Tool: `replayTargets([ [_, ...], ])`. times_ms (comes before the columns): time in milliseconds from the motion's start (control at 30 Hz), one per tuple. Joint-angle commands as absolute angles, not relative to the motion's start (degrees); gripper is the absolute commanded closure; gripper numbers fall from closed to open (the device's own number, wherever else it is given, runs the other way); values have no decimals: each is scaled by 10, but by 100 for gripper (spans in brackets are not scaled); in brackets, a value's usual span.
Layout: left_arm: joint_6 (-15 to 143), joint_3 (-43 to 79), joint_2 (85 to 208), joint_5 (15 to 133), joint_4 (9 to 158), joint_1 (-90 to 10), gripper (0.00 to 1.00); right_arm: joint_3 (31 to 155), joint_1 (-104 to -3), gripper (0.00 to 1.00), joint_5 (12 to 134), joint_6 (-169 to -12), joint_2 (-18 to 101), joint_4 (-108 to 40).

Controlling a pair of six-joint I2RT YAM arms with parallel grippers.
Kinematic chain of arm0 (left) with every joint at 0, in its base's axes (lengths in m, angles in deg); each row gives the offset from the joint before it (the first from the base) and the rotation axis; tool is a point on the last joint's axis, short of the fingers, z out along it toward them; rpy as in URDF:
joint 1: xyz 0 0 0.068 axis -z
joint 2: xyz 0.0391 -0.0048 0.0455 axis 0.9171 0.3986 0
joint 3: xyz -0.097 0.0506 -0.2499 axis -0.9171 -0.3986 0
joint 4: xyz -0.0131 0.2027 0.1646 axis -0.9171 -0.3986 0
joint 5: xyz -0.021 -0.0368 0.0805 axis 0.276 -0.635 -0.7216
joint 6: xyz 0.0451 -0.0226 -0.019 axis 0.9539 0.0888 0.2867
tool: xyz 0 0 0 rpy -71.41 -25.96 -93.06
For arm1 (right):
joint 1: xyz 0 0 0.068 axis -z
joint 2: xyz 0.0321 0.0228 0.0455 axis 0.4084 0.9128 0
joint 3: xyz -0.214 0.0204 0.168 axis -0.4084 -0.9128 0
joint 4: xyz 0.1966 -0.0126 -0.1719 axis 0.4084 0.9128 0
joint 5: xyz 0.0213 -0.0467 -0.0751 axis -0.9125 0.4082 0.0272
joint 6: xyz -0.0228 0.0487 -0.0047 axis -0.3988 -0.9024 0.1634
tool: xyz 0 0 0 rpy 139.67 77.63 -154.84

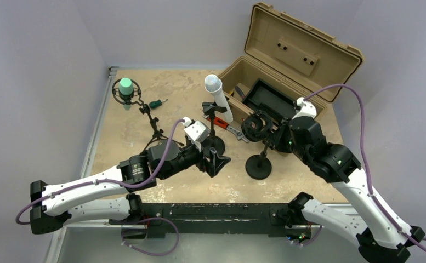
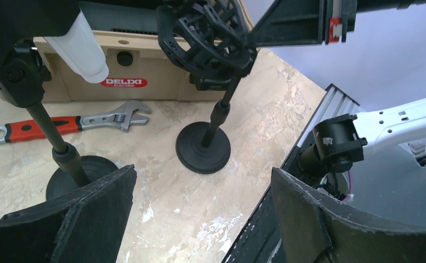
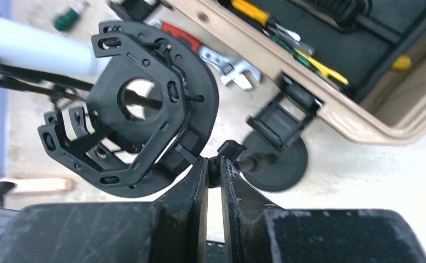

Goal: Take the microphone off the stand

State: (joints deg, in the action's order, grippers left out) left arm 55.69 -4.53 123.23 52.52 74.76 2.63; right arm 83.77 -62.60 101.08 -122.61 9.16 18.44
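A white microphone [image 1: 217,94] with a mesh head sits tilted in the clip of the middle stand [image 1: 213,125]; its lower end shows in the left wrist view [image 2: 81,49]. My left gripper [image 1: 217,161] is open and empty, high beside that stand, jaws wide apart [image 2: 202,186]. My right gripper [image 1: 273,137] is shut on the stem of a second stand just under its empty black shock mount [image 3: 139,109], fingers pinching the joint [image 3: 214,164]. A green microphone [image 1: 125,86] sits in a shock mount on a tripod at the back left.
An open tan tool case [image 1: 287,71] stands at the back right, with tools inside [image 3: 309,33]. A red-handled wrench [image 2: 62,123] lies in front of it. A green screwdriver [image 1: 157,103] lies near the tripod. The second stand's base [image 1: 259,166] is near the front edge.
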Motion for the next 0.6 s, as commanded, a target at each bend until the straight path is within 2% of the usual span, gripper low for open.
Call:
replayTargets([
  [0, 565, -23, 1254, 529, 753, 27, 10, 764, -624, 91, 1013, -1230, 98, 367],
  [567, 544, -11, 1264, 504, 727, 27, 9, 728, -621, 90, 980, -1268, 93, 265],
])
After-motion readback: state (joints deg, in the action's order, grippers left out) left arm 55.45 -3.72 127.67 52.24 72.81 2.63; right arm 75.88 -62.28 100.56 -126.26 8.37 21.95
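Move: The right hand already pinches the side of the black shock mount, whose middle is about 5 cm to its left and 2 cm ahead. The round stand base lies some 27 cm below this hand, 3 cm left and 2 cm back. The white microphone is about 16 cm left and 9 cm ahead, slightly lower. From the open left hand, the same stand base is roughly 13 cm right, 5 cm ahead and 29 cm below. Still pinching the small bracket at the shock mount's side, the right hand bears the mount down towards its stand base, sinking about 6 cm with a slight draw back; its fingers tip down some 10 degrees before it settles. The left hand, wide open and touching nothing, sinks 2 to 3 cm and edges right. ##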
